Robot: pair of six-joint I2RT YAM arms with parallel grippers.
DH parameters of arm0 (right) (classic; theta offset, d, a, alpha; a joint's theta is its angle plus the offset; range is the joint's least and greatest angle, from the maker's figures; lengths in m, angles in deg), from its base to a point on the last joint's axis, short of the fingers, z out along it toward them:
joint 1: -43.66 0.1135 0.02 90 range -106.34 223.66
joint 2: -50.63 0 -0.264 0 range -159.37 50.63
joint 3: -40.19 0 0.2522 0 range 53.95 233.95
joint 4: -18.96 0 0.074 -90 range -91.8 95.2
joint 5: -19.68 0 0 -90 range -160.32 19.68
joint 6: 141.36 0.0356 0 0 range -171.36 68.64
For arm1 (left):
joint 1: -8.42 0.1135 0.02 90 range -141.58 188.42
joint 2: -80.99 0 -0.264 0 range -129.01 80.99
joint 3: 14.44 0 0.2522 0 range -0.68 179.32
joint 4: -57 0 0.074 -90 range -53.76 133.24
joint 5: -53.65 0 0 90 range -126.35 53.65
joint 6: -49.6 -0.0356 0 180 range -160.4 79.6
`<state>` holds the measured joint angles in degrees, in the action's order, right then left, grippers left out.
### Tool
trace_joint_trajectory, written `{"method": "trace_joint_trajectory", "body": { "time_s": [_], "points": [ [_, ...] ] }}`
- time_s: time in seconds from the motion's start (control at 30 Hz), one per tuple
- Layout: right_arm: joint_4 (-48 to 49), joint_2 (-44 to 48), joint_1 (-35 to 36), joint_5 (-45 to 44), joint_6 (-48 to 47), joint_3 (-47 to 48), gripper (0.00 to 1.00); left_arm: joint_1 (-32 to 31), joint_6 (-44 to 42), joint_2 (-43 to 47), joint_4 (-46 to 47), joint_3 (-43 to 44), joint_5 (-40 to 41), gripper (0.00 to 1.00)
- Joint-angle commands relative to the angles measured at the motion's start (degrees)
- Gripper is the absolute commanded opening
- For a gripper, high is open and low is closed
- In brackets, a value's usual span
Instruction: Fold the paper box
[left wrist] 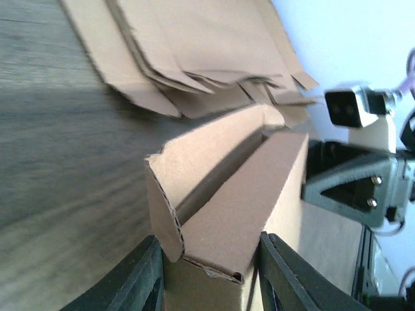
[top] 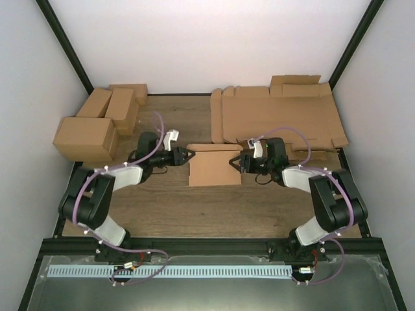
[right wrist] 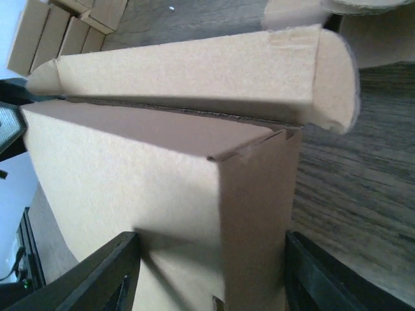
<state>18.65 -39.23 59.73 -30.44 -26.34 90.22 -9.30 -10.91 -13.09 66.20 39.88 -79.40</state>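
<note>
The paper box [top: 214,170] is a brown cardboard box held up above the wooden table between the two arms, its lid flap partly raised. My left gripper [top: 189,155] is at its left end and my right gripper [top: 235,161] at its right end. In the left wrist view the box's end [left wrist: 240,194] sits between the fingers of the left gripper [left wrist: 209,241], which press its two sides; a small side flap sticks out by the left finger. In the right wrist view the box [right wrist: 130,181] fills the span of the right gripper [right wrist: 211,236], both fingers against its walls.
A pile of flat brown sheets [top: 279,116] lies at the back right, close behind the box. Several finished brown boxes [top: 97,123] stand at the back left. Black frame rails border the table's sides and near edge.
</note>
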Motion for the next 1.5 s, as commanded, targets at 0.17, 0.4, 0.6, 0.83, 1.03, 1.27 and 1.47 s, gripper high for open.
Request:
{"method": "trace_joint_trajectory", "body": {
  "time_s": [0.17, 0.4, 0.6, 0.83, 1.03, 1.27, 1.47],
  "points": [
    [-1.0, 13.7, 0.5, -6.9, 0.0, -5.6, 0.95, -10.6, -13.2, 24.0, -1.6, -12.9, 13.1, 0.39],
    [-9.1, 23.0, 0.8, -10.6, -0.5, -6.0, 1.00, -12.7, -15.4, 37.8, -4.7, -19.3, 20.7, 0.38],
    [7.2, 23.4, 10.9, -22.3, -3.0, -9.5, 1.00, -12.8, -16.1, 51.8, -10.6, -22.9, 27.0, 0.39],
    [36.1, 14.7, 18.1, -27.1, -13.6, -13.5, 1.00, -13.0, -15.3, 63.7, -16.4, -26.3, 37.1, 0.38],
    [41.5, -2.7, 27.3, -26.4, -32.6, -5.0, 1.00, -12.9, -15.5, 69.0, -18.5, -27.9, 44.4, 0.39],
    [37.3, -15.2, 30.4, -27.5, -37.3, 4.9, 1.00, -13.0, -14.1, 69.3, -21.5, -27.4, 45.9, 0.39],
    [33.4, -21.6, 30.7, -26.5, -39.0, 11.1, 1.00, -12.9, -14.0, 69.4, -22.1, -27.4, 46.6, 0.39]
  ]
}}
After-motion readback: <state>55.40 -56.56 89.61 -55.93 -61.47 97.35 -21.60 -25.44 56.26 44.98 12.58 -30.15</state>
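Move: The paper box stands between the grippers with an end in each. Its middle lies about 7 cm to the left hand's right, 2 cm back and 4 cm below, and about 7 cm to the right hand's left, 1 cm back and 3 cm below. Its raised lid flap runs along the far top edge, some 2 cm ahead of both hands. The cardboard sheets lie roughly 16 cm ahead of the right hand and 16 cm to its right, some 8 cm lower. Keeping its pinch on the box's left end, the left hand carries the box about 10 cm back and 8 cm up, then some 12 cm left, swinging its fingers counter-clockwise from pointing right to mostly forward. The right fingers open wide and let go of the right end; that hand backs up and off to its right, then sweeps some 20 cm left and sinks alongside the box, rolling about 60 degrees, still open. ##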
